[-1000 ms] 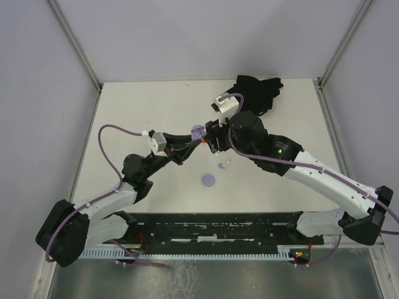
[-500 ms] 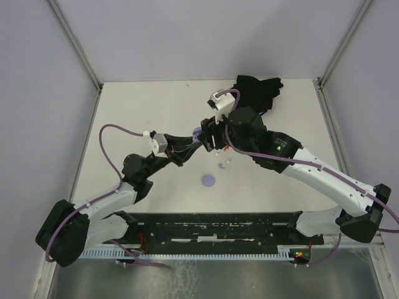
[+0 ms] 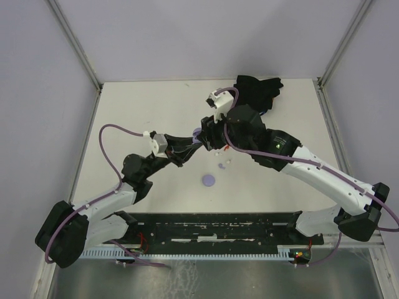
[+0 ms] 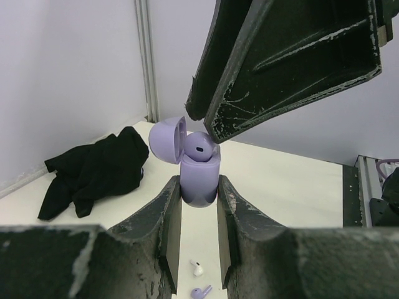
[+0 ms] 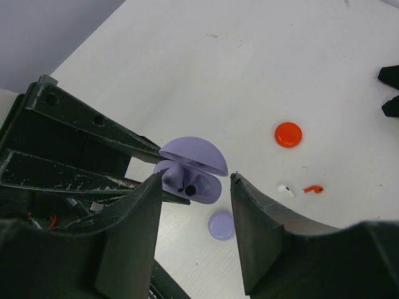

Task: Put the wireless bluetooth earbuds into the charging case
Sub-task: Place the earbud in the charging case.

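My left gripper (image 4: 198, 190) is shut on the lavender charging case (image 4: 199, 180) and holds it upright above the table with its lid (image 4: 167, 140) flipped open. One lavender earbud (image 4: 199, 147) sits in the case, its round head standing proud of the rim. My right gripper (image 5: 194, 179) hangs open over the case (image 5: 198, 185). One of its fingers (image 4: 280, 62) comes down right beside that bud. Loose on the table lie a white earbud (image 5: 285, 190), a red earbud (image 5: 313, 188) and a lavender earbud (image 4: 201, 291).
A lavender disc (image 3: 208, 180) lies on the table below the grippers, and a red disc (image 5: 288, 134) lies farther off. A black cloth (image 3: 259, 90) is bunched at the back right of the table. Grey walls close in the table's sides.
My right gripper has shifted left and now partly covers the case seen from above. Its jaws have narrowed slightly. The left arm has held still with the case.
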`<action>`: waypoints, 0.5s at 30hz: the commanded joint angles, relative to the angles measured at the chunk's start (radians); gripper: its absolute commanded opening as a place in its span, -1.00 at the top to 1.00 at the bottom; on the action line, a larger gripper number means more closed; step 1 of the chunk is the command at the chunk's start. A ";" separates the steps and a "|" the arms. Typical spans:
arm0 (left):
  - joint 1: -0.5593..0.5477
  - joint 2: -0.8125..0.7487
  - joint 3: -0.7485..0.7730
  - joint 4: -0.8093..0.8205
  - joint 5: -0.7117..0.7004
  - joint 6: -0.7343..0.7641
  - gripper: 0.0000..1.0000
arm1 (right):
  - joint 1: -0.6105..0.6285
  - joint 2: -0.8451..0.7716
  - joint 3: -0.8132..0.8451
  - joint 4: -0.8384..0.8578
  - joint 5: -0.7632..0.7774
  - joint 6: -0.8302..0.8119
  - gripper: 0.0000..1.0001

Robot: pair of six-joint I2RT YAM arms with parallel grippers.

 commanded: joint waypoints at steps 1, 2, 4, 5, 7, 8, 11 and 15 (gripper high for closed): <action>0.003 -0.027 0.006 0.023 0.013 0.015 0.95 | -0.002 0.013 0.053 -0.001 -0.042 0.036 -0.07; 0.002 -0.027 0.007 0.023 0.014 0.015 0.95 | -0.002 0.016 0.055 -0.003 -0.049 0.039 -0.03; 0.002 -0.028 0.006 0.022 0.016 0.016 0.95 | -0.002 0.024 0.057 -0.004 -0.072 0.045 0.00; 0.003 -0.029 0.007 0.023 0.017 0.015 0.95 | -0.001 0.029 0.061 -0.005 -0.081 0.047 0.03; 0.002 -0.028 0.008 0.020 0.018 0.018 0.95 | -0.002 0.036 0.064 -0.008 -0.103 0.048 0.07; 0.002 -0.028 0.009 0.020 0.021 0.017 0.95 | -0.002 0.040 0.064 -0.007 -0.110 0.048 0.09; 0.002 -0.025 0.012 0.020 0.034 0.017 0.95 | -0.002 0.050 0.065 -0.007 -0.120 0.050 0.19; 0.002 -0.029 0.009 0.021 0.030 0.022 0.95 | -0.002 0.057 0.072 -0.015 -0.128 0.046 0.39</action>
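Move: The charging case, lid up and already held in the left fingertips, has its purple earbud in it; that earbud lies about 2 cm left, 1 cm back and 2 cm below the right hand. From the left hand the earbud is some 1 cm ahead, 2 cm right and 2 cm up. Roughly 30 cm below, counted from the right hand, lie a red disc 10 cm ahead, a white earbud 4 cm ahead and 5 cm right, and a purple disc 7 cm back and 1 cm right. Onto the purple earbud in the open case the right hand eases left about 2 cm, sinking and drawing back roughly 1 cm each, the wrist tipping slightly farther down. Its half-open fingers close by a good part as they come, bringing the tips to either side of the earbud's top below the raised lid. The left hand holds the case nearly still. ##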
